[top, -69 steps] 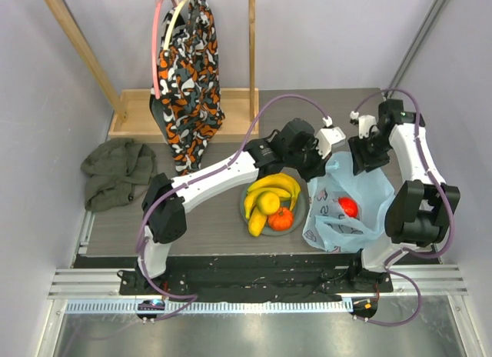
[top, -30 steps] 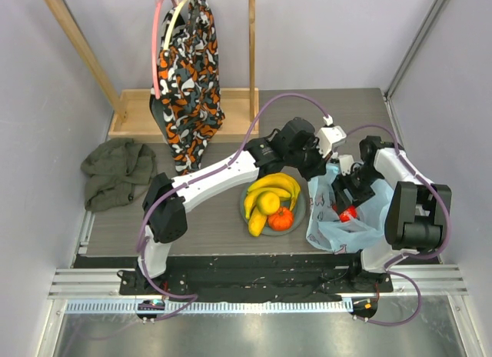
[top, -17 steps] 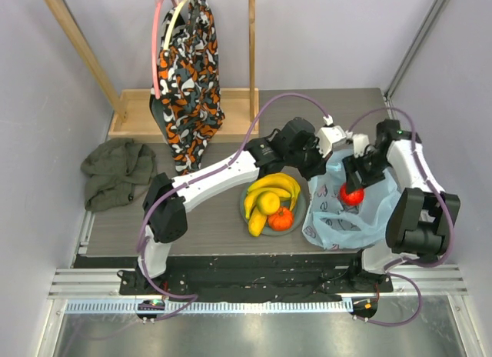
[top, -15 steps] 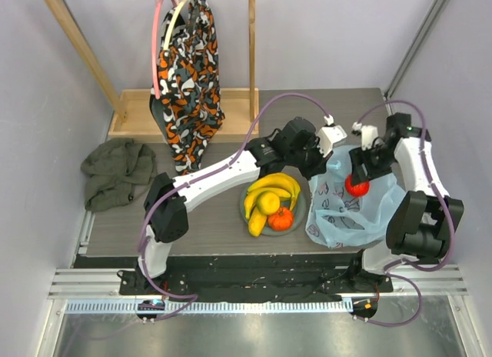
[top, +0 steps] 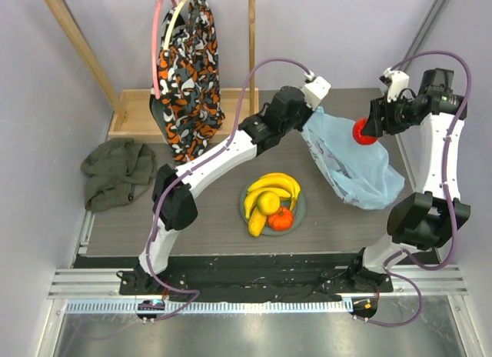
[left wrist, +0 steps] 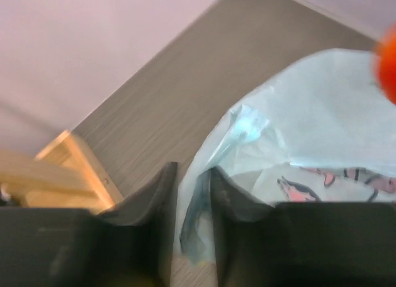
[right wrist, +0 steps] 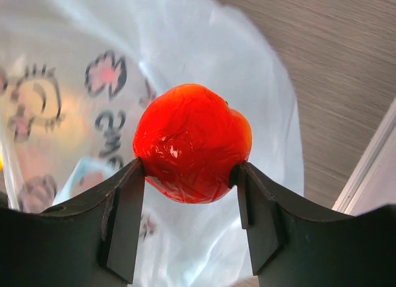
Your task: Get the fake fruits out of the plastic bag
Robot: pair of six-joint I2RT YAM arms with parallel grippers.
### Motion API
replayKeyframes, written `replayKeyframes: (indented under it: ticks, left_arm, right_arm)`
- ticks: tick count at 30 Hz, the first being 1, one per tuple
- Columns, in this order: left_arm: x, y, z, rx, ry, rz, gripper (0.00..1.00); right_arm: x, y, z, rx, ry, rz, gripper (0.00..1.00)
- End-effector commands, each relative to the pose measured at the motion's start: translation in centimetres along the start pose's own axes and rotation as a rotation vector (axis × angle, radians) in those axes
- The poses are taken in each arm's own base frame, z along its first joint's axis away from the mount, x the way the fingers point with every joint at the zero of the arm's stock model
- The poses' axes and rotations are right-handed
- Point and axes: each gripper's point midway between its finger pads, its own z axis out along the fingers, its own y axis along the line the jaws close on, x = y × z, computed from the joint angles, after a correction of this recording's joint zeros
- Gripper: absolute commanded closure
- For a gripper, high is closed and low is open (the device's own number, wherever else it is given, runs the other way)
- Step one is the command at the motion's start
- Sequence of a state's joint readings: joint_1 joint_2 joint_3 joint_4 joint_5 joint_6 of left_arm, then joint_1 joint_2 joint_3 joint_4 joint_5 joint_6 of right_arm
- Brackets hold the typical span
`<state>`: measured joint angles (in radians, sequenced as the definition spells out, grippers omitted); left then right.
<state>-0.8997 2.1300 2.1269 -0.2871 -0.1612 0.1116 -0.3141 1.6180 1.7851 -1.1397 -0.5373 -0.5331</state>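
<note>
My right gripper (right wrist: pixel 190 168) is shut on the glossy red apple (right wrist: pixel 192 141), held in the air above the far right of the table (top: pixel 363 132). The light-blue plastic bag (top: pixel 350 161) hangs below and left of it, its cartoon print visible behind the apple (right wrist: pixel 111 77). My left gripper (top: pixel 314 105) is raised at the bag's upper left corner. A fold of the bag's edge (left wrist: pixel 195 194) sits loose between its opening jaws. A banana bunch (top: pixel 277 186), a yellow-green round fruit (top: pixel 267 202), a small orange fruit (top: pixel 281 218) and a long yellow fruit (top: pixel 257 221) lie on the plate (top: pixel 303 207).
An orange-black-white patterned cloth (top: pixel 188 72) hangs from a wooden rack (top: pixel 131 118) at the back left. A crumpled green cloth (top: pixel 117 171) lies at the left edge. The wall stands close behind my right arm.
My right gripper closed on the apple inside the bag and lifted it up and back. My left gripper raised the bag's corner up and back, off the spot beside the plate.
</note>
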Motion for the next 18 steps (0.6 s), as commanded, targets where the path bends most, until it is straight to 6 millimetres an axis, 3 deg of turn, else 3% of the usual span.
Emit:
replayKeyframes:
  ticks: [1,3,5,7,11,15,18]
  left_arm:
    - [-3.7,4.8,-1.4,-0.193,-0.101,0.002,0.38]
    - [-3.7,4.3,-2.0,-0.157,-0.091,-0.010,0.24]
    - [-4.4,4.2,-3.4,-0.134,-0.096,-0.013,0.14]
    - [-5.0,4.4,-4.4,-0.126,-0.105,-0.016,0.11]
    - [-6.3,6.3,-7.5,-0.136,-0.111,-0.041,0.10]
    - [-4.9,7.1,-9.3,-0.132,-0.075,-0.024,0.10]
    - [-4.5,8.1,-10.5,-0.152,-0.064,0.008,0.10]
  right_arm:
    - [0.1,3.9,-2.4,-0.095,-0.032,-0.067,0.59]
    - [1.1,5.2,-2.8,-0.146,-0.024,-0.123,0.59]
    - [1.4,7.9,-3.5,-0.228,-0.032,-0.195,0.58]
    - [2.3,10.3,-4.1,-0.284,-0.016,-0.268,0.58]
    - [3.6,17.2,-3.9,-0.452,0.015,-0.442,0.56]
    - [5.9,20.9,-1.9,-0.568,0.085,-0.498,0.56]
    - [7.0,22.2,-0.2,-0.621,0.131,-0.538,0.56]
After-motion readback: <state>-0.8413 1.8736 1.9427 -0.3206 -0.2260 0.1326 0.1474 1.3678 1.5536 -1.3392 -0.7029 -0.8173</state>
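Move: The right hand already holds the red fruit above the bag, and the plate it is bound for lies some 27 cm left, 15 cm back and 23 cm lower. On the plate, the yellow round fruit is about 29 cm left and 14 back, the orange pumpkin 24 left and 18 back. From the left hand, pinching the bag's rim, the bag's middle is roughly 15 cm right and 7 back, the plate 11 left and 19 back. Right swings red fruit some 20 cm left and back towards the plate; left frees the bag, rising leftward. ##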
